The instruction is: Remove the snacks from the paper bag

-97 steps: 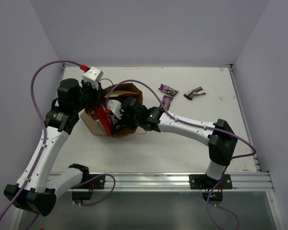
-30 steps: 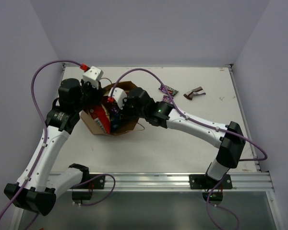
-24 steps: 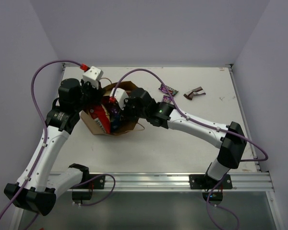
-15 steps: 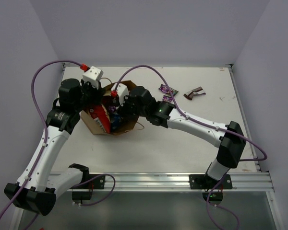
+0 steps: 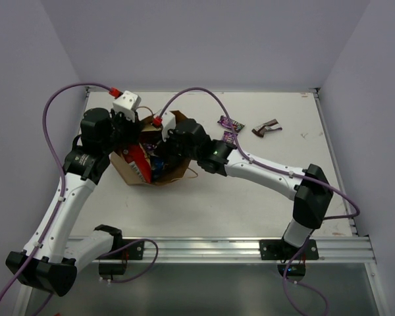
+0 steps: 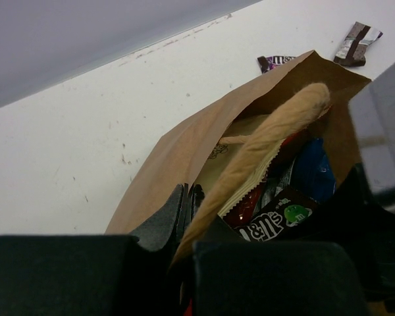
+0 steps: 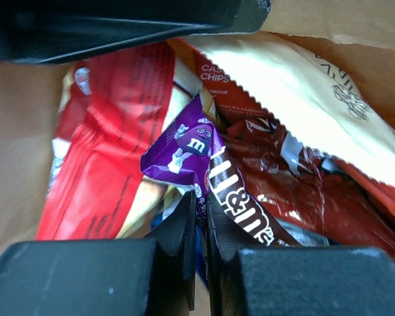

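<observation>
The brown paper bag (image 5: 178, 170) lies at the table's left with its mouth up and toward the right arm. My left gripper (image 6: 187, 205) is shut on the bag's upper edge (image 6: 178, 155), beside a twisted handle (image 6: 270, 135). Several snacks fill the bag: a red chip bag (image 7: 108, 135), a red-and-cream bag (image 7: 296, 82), a brown M&M's packet (image 7: 240, 197) and a blue bag (image 6: 316, 168). My right gripper (image 7: 201, 201) reaches inside the bag and is shut on the corner of a purple M&M's packet (image 7: 184, 148). In the top view the right gripper (image 5: 156, 148) is hidden in the bag's mouth.
Three small candy packets lie on the table right of the bag: a purple one (image 5: 231, 122), another purple one (image 5: 228, 138) against the right forearm, and a brown bar (image 5: 266, 127). Walls close in on the left, back and right.
The right arm's wrist has swung up and slightly to the right over the bag's mouth. The left arm and the bag have stayed put.
</observation>
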You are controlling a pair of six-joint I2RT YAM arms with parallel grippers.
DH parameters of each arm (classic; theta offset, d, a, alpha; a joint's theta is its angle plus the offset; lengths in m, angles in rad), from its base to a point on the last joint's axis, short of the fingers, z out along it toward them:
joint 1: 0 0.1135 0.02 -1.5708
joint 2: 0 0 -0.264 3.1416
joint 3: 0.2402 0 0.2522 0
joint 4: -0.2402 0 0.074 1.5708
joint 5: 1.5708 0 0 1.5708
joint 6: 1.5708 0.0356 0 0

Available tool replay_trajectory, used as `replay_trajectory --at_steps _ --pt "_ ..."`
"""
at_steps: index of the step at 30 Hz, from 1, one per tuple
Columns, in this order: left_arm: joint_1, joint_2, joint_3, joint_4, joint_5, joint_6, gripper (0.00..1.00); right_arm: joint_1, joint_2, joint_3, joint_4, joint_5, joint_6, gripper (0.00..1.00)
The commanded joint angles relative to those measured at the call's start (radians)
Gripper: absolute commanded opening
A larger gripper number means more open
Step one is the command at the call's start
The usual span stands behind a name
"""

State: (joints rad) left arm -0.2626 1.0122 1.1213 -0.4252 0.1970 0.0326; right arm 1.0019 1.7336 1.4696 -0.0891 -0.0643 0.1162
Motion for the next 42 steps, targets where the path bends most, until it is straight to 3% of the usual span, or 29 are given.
replay_trajectory --at_steps 1,5,11,15,18,21,27,28,31,32,35,39,42 --pt "-0.003 0.006 -0.011 -0.053 -0.053 -0.054 0.0 0.0 -0.164 -0.003 0.013 -0.022 -0.019 0.0" --pt "-0.003 0.014 0.0 -0.05 -0.09 -0.065 0.0 0.001 -0.342 -0.028 -0.055 0.003 -0.068 0.0" --pt "-0.003 0.012 0.021 -0.055 -0.126 -0.068 0.0 -0.08 -0.555 -0.126 -0.155 0.24 -0.098 0.0" --pt "-0.003 0.016 0.025 -0.058 -0.139 -0.06 0.0 -0.362 -0.615 -0.261 -0.167 0.327 0.075 0.0" --pt "-0.003 0.02 0.025 -0.063 -0.122 -0.051 0.0 -0.546 -0.553 -0.345 -0.173 0.327 0.166 0.0" --pt "-0.003 0.019 0.021 -0.066 -0.123 -0.046 0.0 -0.647 -0.421 -0.385 -0.163 0.288 0.232 0.0" --pt "-0.003 0.017 0.017 -0.069 -0.111 -0.046 0.0 -0.684 -0.107 -0.327 -0.143 0.302 0.304 0.0" --pt "-0.003 0.017 0.017 -0.07 -0.11 -0.045 0.0 -0.684 -0.08 -0.315 -0.144 0.294 0.306 0.03" --pt "-0.003 0.016 0.021 -0.072 -0.099 -0.043 0.0 -0.678 -0.086 -0.302 -0.153 0.242 0.283 0.34" --pt "-0.003 0.016 0.023 -0.073 -0.096 -0.042 0.0 -0.672 -0.113 -0.31 -0.149 0.23 0.272 0.52" --pt "-0.003 0.011 0.018 -0.073 -0.09 -0.037 0.0 -0.623 -0.251 -0.318 -0.149 0.189 0.192 0.7" --pt "-0.003 0.006 0.018 -0.078 -0.085 -0.037 0.0 -0.486 -0.41 -0.26 -0.182 0.101 0.016 0.71" --pt "-0.003 0.0 0.018 -0.081 -0.079 -0.003 0.0 -0.383 -0.474 -0.179 -0.213 -0.06 -0.107 0.71"
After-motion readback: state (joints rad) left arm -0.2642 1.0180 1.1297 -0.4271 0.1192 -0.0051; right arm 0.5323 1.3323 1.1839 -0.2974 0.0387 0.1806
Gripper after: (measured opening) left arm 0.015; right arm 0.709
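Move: Inside the bag's mouth, the right hand already pinches a purple-brown M&M's pack. The bare table it is taken to lies about 33 cm to the right, 13 ahead and 20 below. Snacks lie around that spot: a purple pack 10 cm left of it and 2 farther out, another 7 left and 12 beyond, a brown one 6 right and 10 beyond. From the left hand the spot is some 39 cm right, 8 ahead, 27 below. Lifting the pinched M&M's pack out of the bag, the right hand rises about 18 cm, swings right over the rim, then forward and down to the bare table some 35 cm to the right, turning about 60 degrees clockwise. Its fingers open and let go there, then it climbs back up and left. The left hand keeps its pinch on the bag's handle. ##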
